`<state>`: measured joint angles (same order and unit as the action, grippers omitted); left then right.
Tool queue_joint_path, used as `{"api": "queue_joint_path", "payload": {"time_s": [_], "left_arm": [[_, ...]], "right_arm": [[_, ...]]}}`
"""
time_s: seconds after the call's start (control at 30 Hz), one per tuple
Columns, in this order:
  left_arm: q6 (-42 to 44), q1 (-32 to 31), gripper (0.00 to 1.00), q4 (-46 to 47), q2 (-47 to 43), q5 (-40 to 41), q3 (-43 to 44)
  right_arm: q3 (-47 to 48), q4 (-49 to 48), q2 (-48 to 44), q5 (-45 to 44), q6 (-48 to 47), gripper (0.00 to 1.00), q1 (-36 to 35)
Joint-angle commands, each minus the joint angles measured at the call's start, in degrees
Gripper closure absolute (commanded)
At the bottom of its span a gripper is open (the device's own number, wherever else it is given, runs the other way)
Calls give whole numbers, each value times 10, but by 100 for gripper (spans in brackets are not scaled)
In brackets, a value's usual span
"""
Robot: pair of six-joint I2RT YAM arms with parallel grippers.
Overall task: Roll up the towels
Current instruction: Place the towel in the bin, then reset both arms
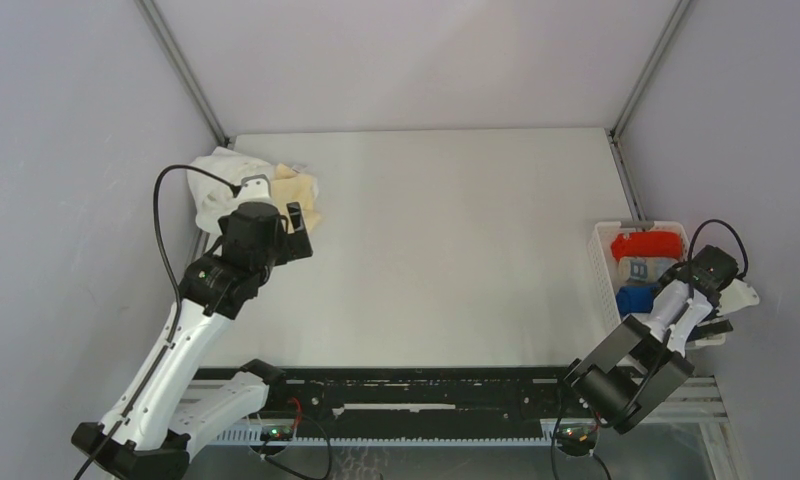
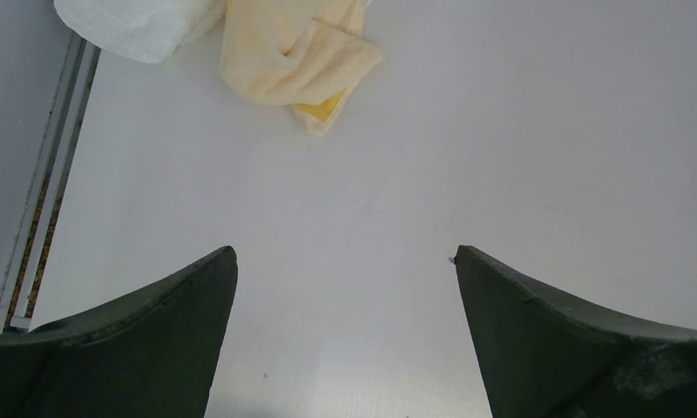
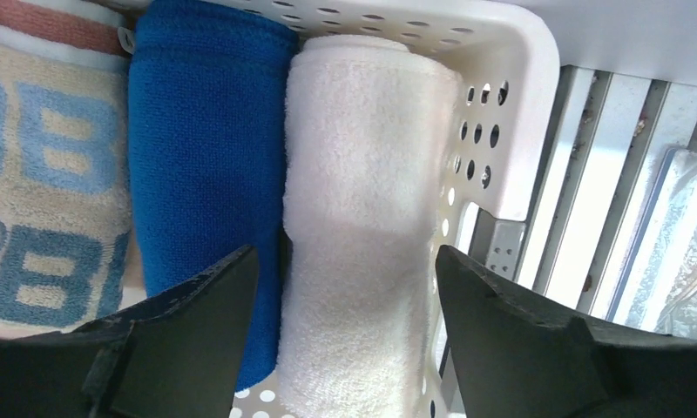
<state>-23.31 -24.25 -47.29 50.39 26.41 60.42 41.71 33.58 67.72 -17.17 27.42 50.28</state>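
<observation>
Rolled towels lie side by side in the white basket: a light-blue patterned one, a royal blue one and a white one. My right gripper is open, one finger on each side of the white roll, with a small gap on both sides. From above, red, patterned and blue rolls show in the basket. At the far left lie a crumpled white towel and a cream-yellow towel. My left gripper hangs open just short of them, holding nothing.
The basket stands at the table's right edge, by the side wall. Right of it run a metal rail and a clear plastic sheet. The loose towels lie in the far-left corner against the left wall rail.
</observation>
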Motion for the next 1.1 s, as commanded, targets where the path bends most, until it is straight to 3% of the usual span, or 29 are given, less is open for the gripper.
{"api": "queue_joint_path", "payload": {"time_s": [0.0, 0.2, 0.37, 0.57, 0.83, 1.07], "left_arm": [[9, 2, 0, 20, -16, 4, -10], [8, 3, 0, 21, -17, 4, -10], [7, 11, 0, 21, -19, -5, -8], [2, 18, 0, 26, -58, 10, -6], [-33, 20, 0, -28, -175, 93, -6], [-69, 21, 0, -49, -327, 99, -48]], "right_arm": [[1, 8, -6, -19, 7, 23, 3], [-4, 16, -67, -1, 13, 21, -1], [13, 61, -136, 35, 21, 13, -7], [41, 99, -255, 121, 26, 6, -69], [171, 128, -326, 91, -41, 0, -285], [175, 118, -440, 8, -119, 0, -459]]}}
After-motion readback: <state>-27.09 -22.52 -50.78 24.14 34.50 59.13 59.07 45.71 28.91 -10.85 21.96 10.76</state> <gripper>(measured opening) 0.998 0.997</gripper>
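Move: The right gripper, part-open and empty, hangs just over the white rolled towel in the bin: its middle is some 5 cm below, straight under in depth and about 1 cm left. The blue roll lies about 7 cm ahead of the hand and 1 cm left; the lettered roll 13 cm ahead, 2 cm left. From the left hand, the yellow towel is roughly 20 cm ahead, 4 cm left, 23 cm below; the white heap 23 cm ahead, 15 cm left. Lift the right gripper away from the white rolled towel, slowly at first, then swing it up about 24 cm and some 17 cm left, slightly forward, opening the fingers fully. Turn it counter-clockwise some 45 degrees as the fingertips tip up. Late on, draw the left gripper back, up and left, away from the yellow towel, tips rising, fingers still wide open. ##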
